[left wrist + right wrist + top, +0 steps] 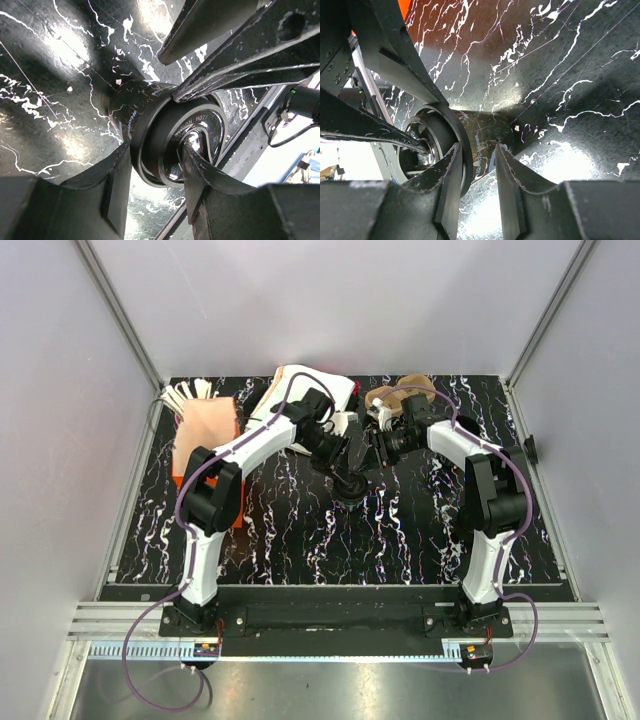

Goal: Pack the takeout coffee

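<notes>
The takeout coffee is a small black cup with a glossy black lid, standing mid-table where both arms meet. My left gripper is shut on the lid's edge, with one finger outside the rim and the other pressed into the lid's top. My right gripper is at the cup's side. Its jaws are partly apart, one finger over the lid rim and the other against the cup wall. Whether they squeeze the cup is unclear.
The brown cardboard cup tray lies at the back right. White paper sits at the back centre. A pink holder with wooden stirrers stands at the back left. Grey walls close in both sides.
</notes>
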You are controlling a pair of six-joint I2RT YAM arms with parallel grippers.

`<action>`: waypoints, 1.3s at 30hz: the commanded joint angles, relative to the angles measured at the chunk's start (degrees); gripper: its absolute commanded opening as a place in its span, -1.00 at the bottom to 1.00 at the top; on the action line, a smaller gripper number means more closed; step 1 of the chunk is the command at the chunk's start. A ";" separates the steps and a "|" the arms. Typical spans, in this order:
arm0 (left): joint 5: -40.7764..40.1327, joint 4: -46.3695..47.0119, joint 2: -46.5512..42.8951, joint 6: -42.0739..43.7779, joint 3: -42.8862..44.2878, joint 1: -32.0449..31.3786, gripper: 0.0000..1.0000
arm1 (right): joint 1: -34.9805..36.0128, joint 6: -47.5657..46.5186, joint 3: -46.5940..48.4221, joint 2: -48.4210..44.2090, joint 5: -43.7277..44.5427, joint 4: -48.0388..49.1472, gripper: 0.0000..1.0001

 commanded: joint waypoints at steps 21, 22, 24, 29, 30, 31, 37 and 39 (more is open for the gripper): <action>-12.50 0.11 3.00 3.67 3.40 -0.82 -0.06 | 0.29 -1.81 11.15 -7.19 14.73 -14.93 0.39; -12.50 -0.24 3.09 3.58 3.93 -0.82 -0.01 | -0.23 -1.72 11.51 -8.06 14.82 -15.02 0.40; -12.50 -0.85 3.18 3.49 5.69 -0.64 0.10 | -0.68 -1.72 12.30 -8.94 14.99 -15.54 0.46; -12.32 -1.91 2.92 3.32 8.24 -0.20 0.32 | -1.12 -2.07 11.60 -12.46 15.26 -15.81 0.58; -12.24 -2.35 2.83 3.23 8.50 -0.20 0.37 | -1.21 -1.98 11.42 -12.99 15.34 -15.90 0.60; -11.80 -2.44 2.74 3.23 8.77 -0.12 0.46 | -1.21 -2.07 11.25 -13.95 15.26 -15.99 0.61; -9.87 -3.93 0.72 3.58 12.01 0.32 0.70 | -1.21 -2.69 10.45 -17.55 15.78 -17.22 0.68; -9.25 -4.46 -0.16 3.67 13.25 0.50 0.76 | -1.21 -3.04 10.45 -18.26 16.40 -17.57 0.68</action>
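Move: The lidded coffee cup stands right at both hands: its middle is about 3 cm back, 2 cm right and 4 cm below the left hand, and about 5 cm back, 3 cm left and 4 cm below the right. From the right hand, the cup carrier is some 17 cm ahead and 8 cm right. From the left hand, the white cloth lies about 17 cm ahead and 10 cm left, and the orange bag about 2 cm ahead and 31 cm left. The right hand, its fingertips still at the lid's far rim, opens wide and eases about 2 cm to the right with its fingers tipping steeper, then rises off the cup quickly to some 10 cm up and 4 cm right of where it began. The left hand first holds almost still with its fingers astride the rim, then opens wide while sliding about 3.5 cm forward, away from the cup's middle, staying low with its back finger close over the lid. ##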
